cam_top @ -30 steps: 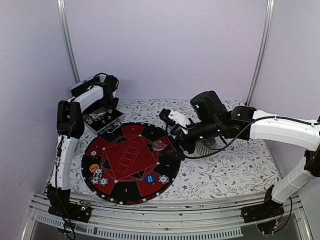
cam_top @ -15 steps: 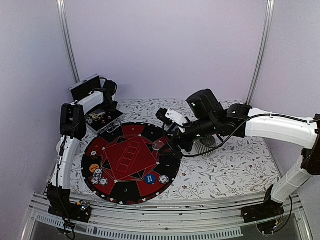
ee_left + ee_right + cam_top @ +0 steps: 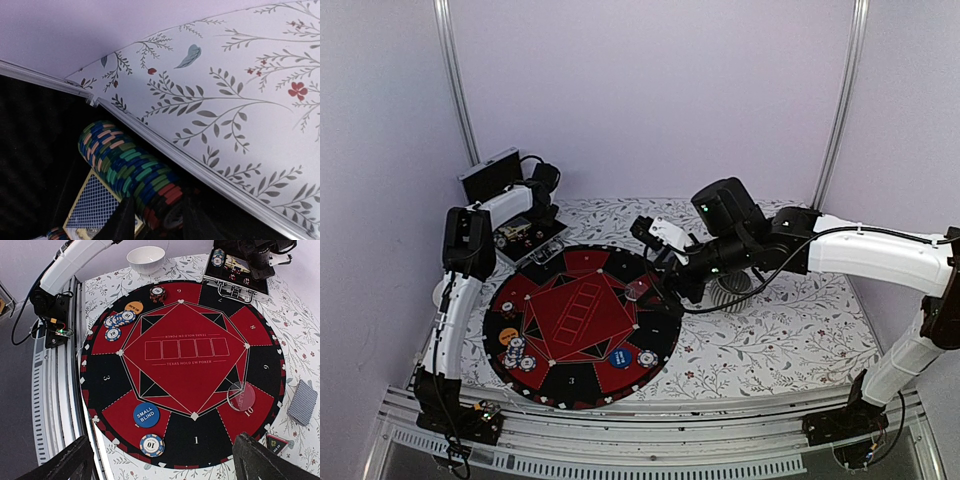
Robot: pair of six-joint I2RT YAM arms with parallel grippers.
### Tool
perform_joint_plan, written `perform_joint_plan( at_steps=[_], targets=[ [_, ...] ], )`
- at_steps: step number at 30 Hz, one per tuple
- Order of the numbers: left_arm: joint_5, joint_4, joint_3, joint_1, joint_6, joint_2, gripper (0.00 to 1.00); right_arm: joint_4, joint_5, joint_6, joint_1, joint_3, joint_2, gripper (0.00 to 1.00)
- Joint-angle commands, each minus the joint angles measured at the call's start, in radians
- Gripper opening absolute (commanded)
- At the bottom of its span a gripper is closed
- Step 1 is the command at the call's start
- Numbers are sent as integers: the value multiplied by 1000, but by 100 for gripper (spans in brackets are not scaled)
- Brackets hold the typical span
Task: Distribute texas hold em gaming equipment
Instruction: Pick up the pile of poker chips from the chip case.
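In the left wrist view, my left gripper (image 3: pixel 157 220) is down inside the black case (image 3: pixel 35 150). Its two fingers stand against both sides of the end of a row of striped poker chips (image 3: pixel 125 160), beside a blue-backed card deck (image 3: pixel 92 207). My right gripper (image 3: pixel 172 460) hangs wide open and empty above the round poker mat (image 3: pixel 182 355), near seat 1. On the mat lie a blue small-blind disc (image 3: pixel 146 415), a single chip (image 3: pixel 152 445), a clear disc (image 3: pixel 241 396), an orange disc (image 3: pixel 133 307), several loose chips (image 3: pixel 117 320) and a short chip stack (image 3: pixel 157 292).
A face-down card deck (image 3: pixel 302 402) lies on the floral cloth just off the mat. A white bowl (image 3: pixel 145 259) stands beyond the mat near the left arm. A ribbed silver cup (image 3: pixel 730 288) sits under the right arm. The open case (image 3: pixel 525 235) is at the back left.
The left arm has shifted slightly right and its gripper has moved lower into the case. The right arm has drifted slightly left over the mat's edge, still open.
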Motion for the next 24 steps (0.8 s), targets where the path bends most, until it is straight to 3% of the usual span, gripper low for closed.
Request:
perform_joint_plan(
  at_steps=[1,11,19,24],
  targets=[
    [-34,56,-46,-34,44,-25,31,-6,-24,-10,-8,24,5,99],
    [-54,87,-89,-52,53,-64,27,-10,-28,-14,-9,25,9,99],
    [11,86,-100,-35,22,-87,3,-15,-27,-15,-9,29,10,99],
    [36,79,-107,-25,0,-113,0,-18,-27,-16,-9,30,11,99]
  ],
)
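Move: My left hand is already down in the chip case, its part-open fingers around the near end of the long chip row. The red-and-black end chips I want lie about 1 cm ahead of my hand point and 1 cm below it. The rest of the row runs off ahead and to the left, its middle some 4 cm each way. The card decks lie about 7 cm left and 2 cm back. From my right hand the end chips are roughly 43 cm ahead, 37 cm left and 20 cm down. I draw my left hand about 1.5 cm to the right, away from the rest of the row and easing up by barely half a centimetre. Meanwhile I shut the fingers from about a third open to nearly closed, so that they pinch the few end chips between the pads; the wrist rolls only some 5 degrees and partly back. ##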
